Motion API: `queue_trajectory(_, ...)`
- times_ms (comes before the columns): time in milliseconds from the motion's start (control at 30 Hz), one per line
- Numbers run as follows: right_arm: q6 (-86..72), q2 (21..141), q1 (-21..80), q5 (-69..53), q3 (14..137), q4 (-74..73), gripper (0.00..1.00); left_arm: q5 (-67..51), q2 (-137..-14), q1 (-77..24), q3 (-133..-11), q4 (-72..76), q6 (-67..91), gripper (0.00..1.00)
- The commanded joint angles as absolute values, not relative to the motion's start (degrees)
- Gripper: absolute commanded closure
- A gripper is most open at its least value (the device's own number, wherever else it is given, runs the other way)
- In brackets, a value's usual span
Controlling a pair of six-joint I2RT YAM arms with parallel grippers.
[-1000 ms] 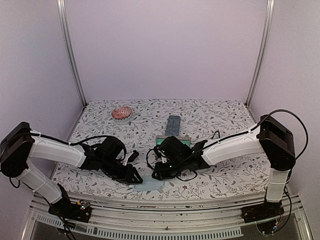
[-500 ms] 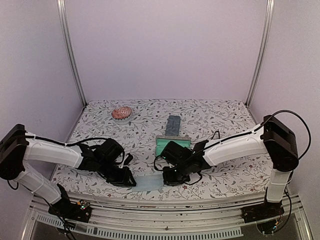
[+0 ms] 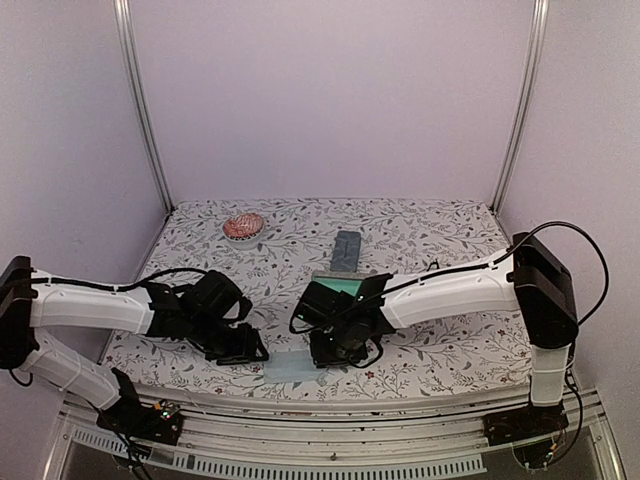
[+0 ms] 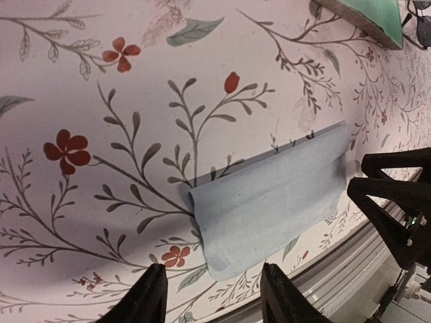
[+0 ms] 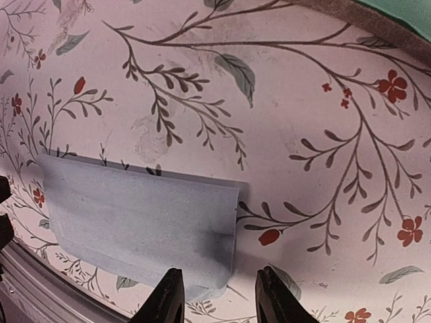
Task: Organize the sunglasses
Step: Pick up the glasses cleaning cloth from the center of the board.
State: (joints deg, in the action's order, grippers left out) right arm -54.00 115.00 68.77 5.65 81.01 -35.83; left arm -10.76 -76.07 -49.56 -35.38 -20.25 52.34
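Observation:
A folded light blue cloth (image 3: pixel 290 365) lies at the table's front edge between my two grippers. My left gripper (image 3: pixel 248 347) is open at the cloth's left end; in the left wrist view the gripper (image 4: pixel 215 303) hovers just short of the cloth (image 4: pixel 269 202). My right gripper (image 3: pixel 328 350) is open at the cloth's right end; in the right wrist view the gripper (image 5: pixel 219 299) straddles the edge of the cloth (image 5: pixel 141 222). A thin black wire shape (image 3: pixel 432 268) behind the right arm may be sunglasses. I cannot tell. No sunglasses show clearly.
An open case with green lining (image 3: pixel 345 285) sits behind the right gripper, its corner in the left wrist view (image 4: pixel 367 17). A closed blue-grey case (image 3: pixel 347 250) lies further back. A pink-red round object (image 3: pixel 243 226) is at the back left. The metal front rail (image 3: pixel 330 410) runs just below the cloth.
My right gripper has moved left and forward to the cloth's right end. My left gripper has drawn back left from the cloth. The cloth has stayed in place.

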Motion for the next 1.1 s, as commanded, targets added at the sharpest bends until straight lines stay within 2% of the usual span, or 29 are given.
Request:
queue_trajectory(0, -54.0, 118.8, 69.4, 6.2, 83.3, -38.0, 0.63, -11.1, -78.4, -51.2, -33.6, -17.0, 55.3, 0.52)
queue_trajectory(100, -53.4, 120.0, 69.5, 5.9, 83.9, -38.0, 0.66, -12.4, -80.7, -51.7, -33.4, -14.5, 55.9, 0.57)
queue_trajectory(500, -53.3, 121.3, 69.9, 3.8, 83.1, -37.0, 0.87, -13.4, -85.8, -52.8, -35.0, -15.0, 57.3, 0.80)
queue_trajectory(700, -53.3, 121.4, 69.9, 3.6, 83.0, -36.4, 0.95, -11.9, -86.8, -52.7, -36.1, -16.3, 57.1, 0.84)
queue_trajectory(867, -53.3, 121.2, 69.9, 4.1, 82.8, -35.9, 0.98, -10.5, -87.4, -52.8, -37.0, -17.4, 56.7, 0.90)
queue_trajectory(1000, -53.6, 120.3, 69.9, 5.0, 82.2, -35.3, 0.98, -8.4, -87.5, -52.8, -38.1, -19.3, 56.3, 0.99)
queue_trajectory(1067, -54.5, 119.5, 69.9, 6.6, 81.6, -35.9, 0.98, -5.6, -87.1, -52.8, -39.5, -22.6, 56.0, 0.97)
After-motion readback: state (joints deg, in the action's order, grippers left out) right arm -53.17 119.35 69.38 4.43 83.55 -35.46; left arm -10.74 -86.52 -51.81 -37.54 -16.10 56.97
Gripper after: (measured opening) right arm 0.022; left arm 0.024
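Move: The glasses cleaning cloth lies flat between the two hands. Its middle is about 8 cm to the right of the left hand and 4 cm below it, and some 6 cm to the left of the right hand and 2 cm below, straight across from both. From the right hand, the open green case stands roughly 21 cm ahead and 4 cm to the right, with the grey case about 15 cm beyond it in the same line. The cleaning cloth is taken by both ends at once. The left hand sinks about 3 cm and works some 2 cm right over the cloth's left end, while the right hand drops about 2 cm and edges 1 cm left over the right end. Both grippers close from part open to shut, fingertips pinching up the fabric. ##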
